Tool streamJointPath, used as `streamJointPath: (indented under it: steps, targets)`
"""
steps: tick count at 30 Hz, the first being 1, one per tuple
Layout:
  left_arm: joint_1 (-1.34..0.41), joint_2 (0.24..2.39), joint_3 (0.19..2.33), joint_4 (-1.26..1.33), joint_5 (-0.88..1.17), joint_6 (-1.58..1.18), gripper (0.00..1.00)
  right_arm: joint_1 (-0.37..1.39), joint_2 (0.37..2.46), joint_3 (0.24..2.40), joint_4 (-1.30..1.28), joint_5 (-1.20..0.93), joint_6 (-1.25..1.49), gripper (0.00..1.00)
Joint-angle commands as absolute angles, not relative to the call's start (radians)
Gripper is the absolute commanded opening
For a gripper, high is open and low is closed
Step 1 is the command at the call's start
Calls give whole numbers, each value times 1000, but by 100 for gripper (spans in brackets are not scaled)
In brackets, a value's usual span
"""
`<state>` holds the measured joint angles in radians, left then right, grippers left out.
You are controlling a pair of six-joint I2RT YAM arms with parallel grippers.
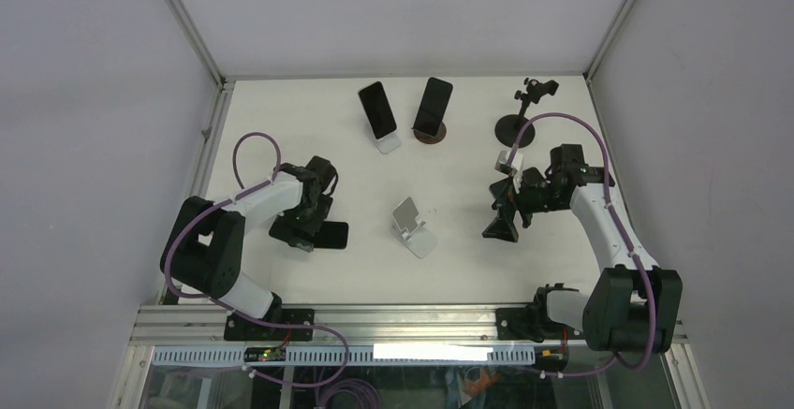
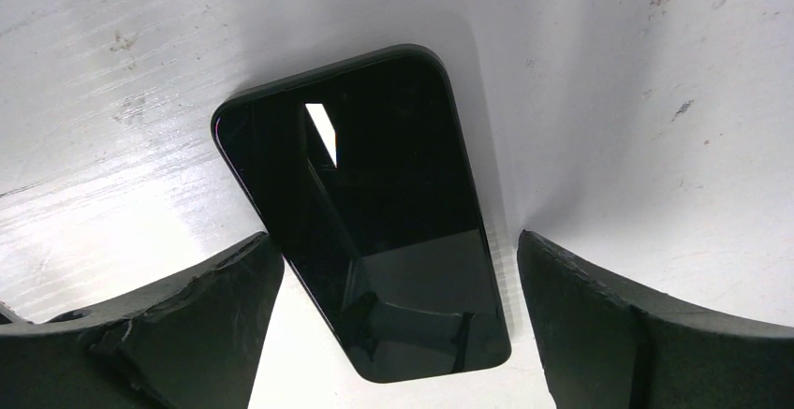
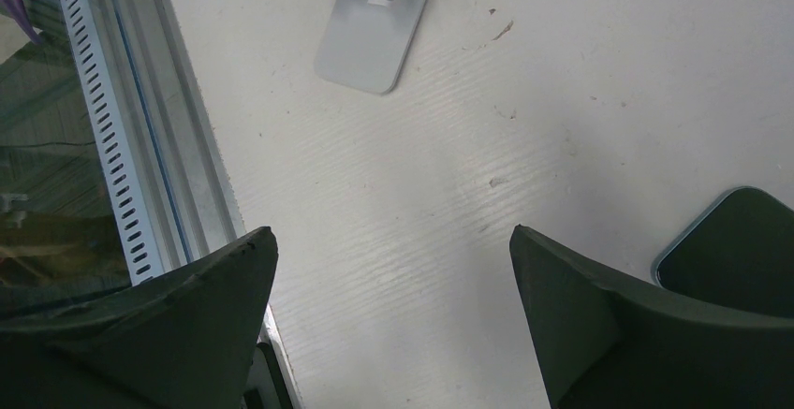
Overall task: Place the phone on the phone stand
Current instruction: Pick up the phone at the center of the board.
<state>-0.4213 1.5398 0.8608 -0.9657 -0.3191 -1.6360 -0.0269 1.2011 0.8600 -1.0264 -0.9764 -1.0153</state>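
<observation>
A black phone (image 1: 330, 236) lies flat, screen up, on the white table at the left. My left gripper (image 1: 301, 233) hangs low over its near end, open. In the left wrist view the phone (image 2: 374, 194) lies slanted between the two fingers (image 2: 169, 325), and the left gripper (image 2: 395, 241) does not grip it. The empty silver phone stand (image 1: 413, 227) is at the table's middle, also seen as the stand (image 3: 370, 30) in the right wrist view. My right gripper (image 1: 500, 226) hovers open to the stand's right, the right gripper (image 3: 390, 231) holding nothing.
Two more phones lean on stands at the back: one (image 1: 378, 109) on a white stand, one (image 1: 433, 106) on a round brown base. A black clamp stand (image 1: 518, 119) is back right. A dark rounded slab corner (image 3: 740, 241) lies by my right finger. A metal rail (image 3: 122, 147) edges the table.
</observation>
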Motion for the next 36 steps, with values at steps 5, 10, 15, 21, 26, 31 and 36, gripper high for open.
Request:
streamJointPath:
  steps: [5, 10, 15, 21, 26, 31, 36]
  targets:
    - [-420, 1578, 822, -886, -238, -1630, 97, -34, 1199, 887, -1034, -988, -1035, 99]
    - [-419, 1622, 828, -867, -217, -1601, 78, -34, 1200, 887, -1035, -988, -1035, 99]
    - [-419, 1639, 855, -868, -210, -1549, 58, -33, 1200, 887, -1035, -989, -1037, 99]
    - [-420, 1582, 886, -868, -220, -1451, 42, -33, 1199, 888, -1038, -1009, -1035, 99]
    - [-420, 1509, 899, -863, -237, -1369, 39, -31, 1200, 889, -1040, -1057, -1029, 99]
    - [-420, 1433, 893, -822, -237, -1284, 37, -18, 1200, 893, -1039, -1117, -1009, 99]
    - [-420, 1343, 862, -745, -212, -1214, 36, -2, 1198, 894, -1017, -1166, -959, 99]
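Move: The phone lies flat between the left hand's open fingers, its middle about 1 cm to the right, level fore and aft, and 1 cm below. The empty phone stand is some 25 cm to the hand's right and 2 cm ahead; the silver stand already carrying a phone is about 25 cm ahead and 18 cm right. From the right hand, the phone to be gripped lies roughly 45 cm left, 1 cm ahead and 12 cm lower. The left hand pinches the phone's long edges, turns clockwise and rises about 3 cm, also forward and right. ##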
